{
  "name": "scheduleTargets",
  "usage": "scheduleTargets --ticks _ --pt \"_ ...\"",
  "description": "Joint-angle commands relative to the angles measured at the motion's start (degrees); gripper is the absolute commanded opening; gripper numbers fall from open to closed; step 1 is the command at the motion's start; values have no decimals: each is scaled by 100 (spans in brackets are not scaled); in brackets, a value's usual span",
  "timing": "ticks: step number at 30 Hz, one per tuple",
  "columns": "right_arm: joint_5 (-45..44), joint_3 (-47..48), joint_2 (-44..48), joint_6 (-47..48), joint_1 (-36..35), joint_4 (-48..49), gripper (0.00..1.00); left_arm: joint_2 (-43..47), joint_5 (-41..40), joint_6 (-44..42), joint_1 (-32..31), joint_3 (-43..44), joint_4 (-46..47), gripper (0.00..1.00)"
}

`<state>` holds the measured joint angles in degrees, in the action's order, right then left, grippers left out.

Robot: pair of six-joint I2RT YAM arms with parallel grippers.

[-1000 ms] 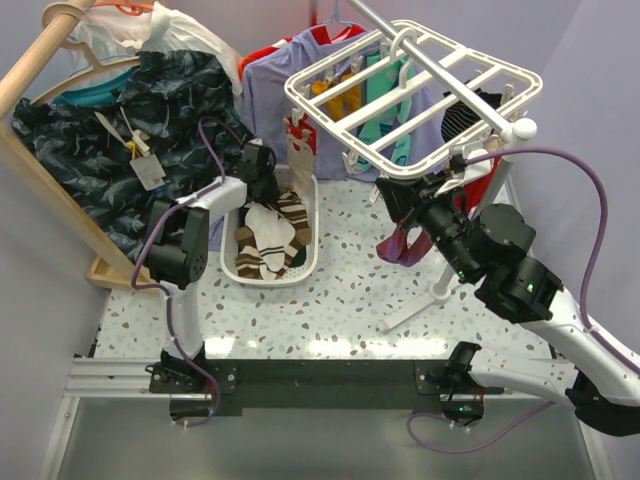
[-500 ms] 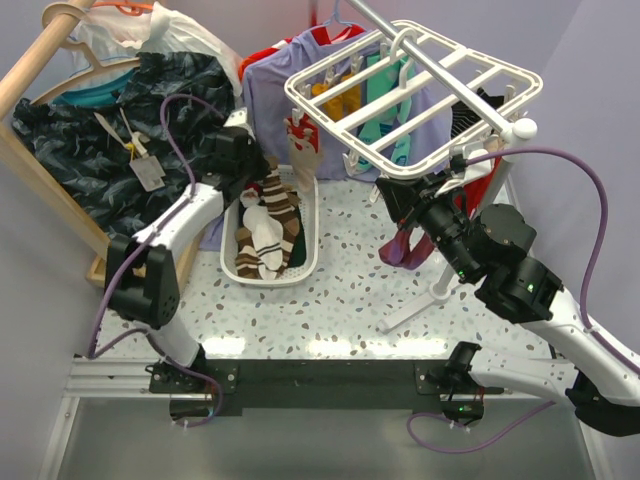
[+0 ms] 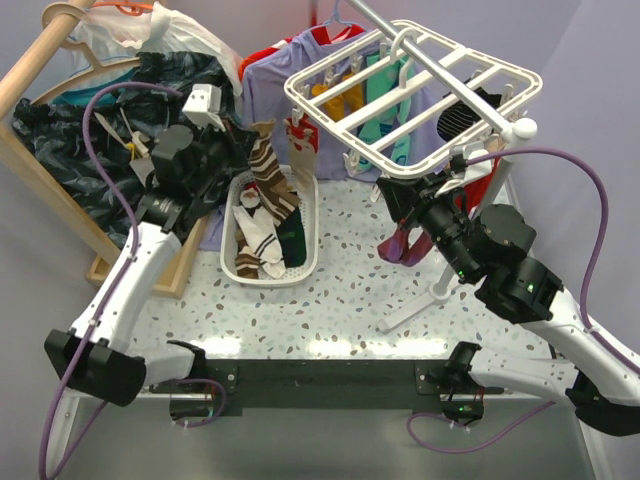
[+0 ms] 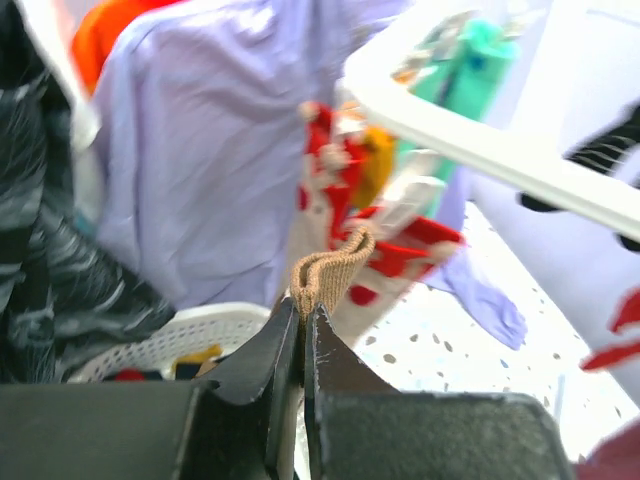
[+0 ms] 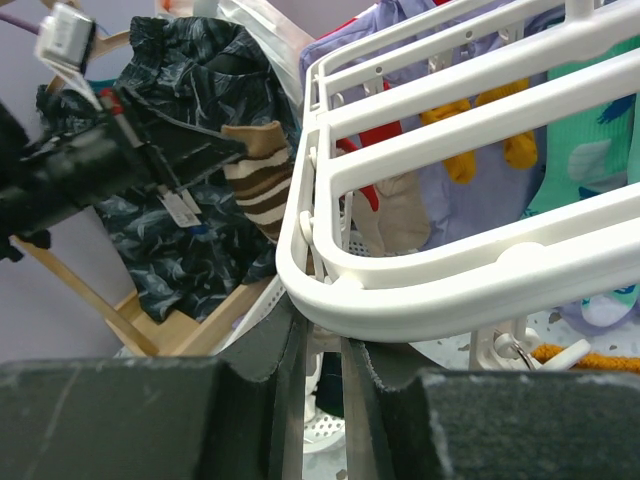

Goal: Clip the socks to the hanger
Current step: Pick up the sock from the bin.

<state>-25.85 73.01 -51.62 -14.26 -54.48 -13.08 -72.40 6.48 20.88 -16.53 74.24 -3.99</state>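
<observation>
My left gripper [image 3: 243,150] [image 4: 303,318] is shut on the cuff of a brown sock with cream stripes [image 3: 268,172] [image 4: 330,272], which hangs above the white basket [image 3: 303,268]. The right wrist view shows that sock [image 5: 262,178] just left of the hanger's corner. The white grid hanger [image 3: 331,128] [image 5: 450,290] hangs at upper right. Under its near corner my right gripper [image 3: 392,196] [image 5: 316,335] has its jaws nearly together on a white hanger clip. A maroon sock [image 3: 400,245] hangs just below that gripper. More brown striped socks [image 3: 250,262] lie in the basket.
A red Santa-patterned sock [image 3: 300,147] hangs from the hanger's left edge, beside the lifted sock. Shirts hang behind: purple [image 3: 265,85], dark patterned [image 3: 80,150] on the wooden rail [image 3: 40,55]. A white stand foot [image 3: 420,298] crosses the speckled table at the right.
My left gripper closed on the brown striped sock in the basket and lifted it up and left. The right arm has not moved.
</observation>
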Motion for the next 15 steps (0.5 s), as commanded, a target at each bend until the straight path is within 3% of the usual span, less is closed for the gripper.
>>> scheduleTargets --ticks 1,4,11,15 --pt "-87 178 20 108 -10 -45 12 489 1125 -733 36 12 -58 0" --pt "-87 196 20 143 -10 -37 12 736 2318 -1094 28 47 -198 0" --pt "-61 196 55 117 -1 -54 12 1035 4270 -1429 28 -6 -190 0" --pt "-35 222 81 160 -19 -80 12 1035 4766 -1455 -182 -76 -85 0"
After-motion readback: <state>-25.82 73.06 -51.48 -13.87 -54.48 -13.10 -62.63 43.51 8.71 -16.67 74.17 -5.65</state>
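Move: The held striped sock goes towards the hanger's near-left corner, about 25 cm to the left gripper's right, 16 cm back and 8 cm higher; that corner lies right at the right gripper's fingers, barely above them. The reindeer sock on the hanger is some 8 cm ahead and 10 cm right of the left gripper, about level. The bin lies roughly 35 cm below, 3 cm to the right and about level fore and aft. Bring the left gripper back about 12 cm and some 6 cm to the right while swinging it roughly 35 degrees clockwise, so the fingers turn from the reindeer sock towards the hanger's near-left corner. Let the hand climb a further 5 cm, tipping the fingers slightly up, and keep the striped sock pinched. Leave the right gripper still, shut at that corner. ##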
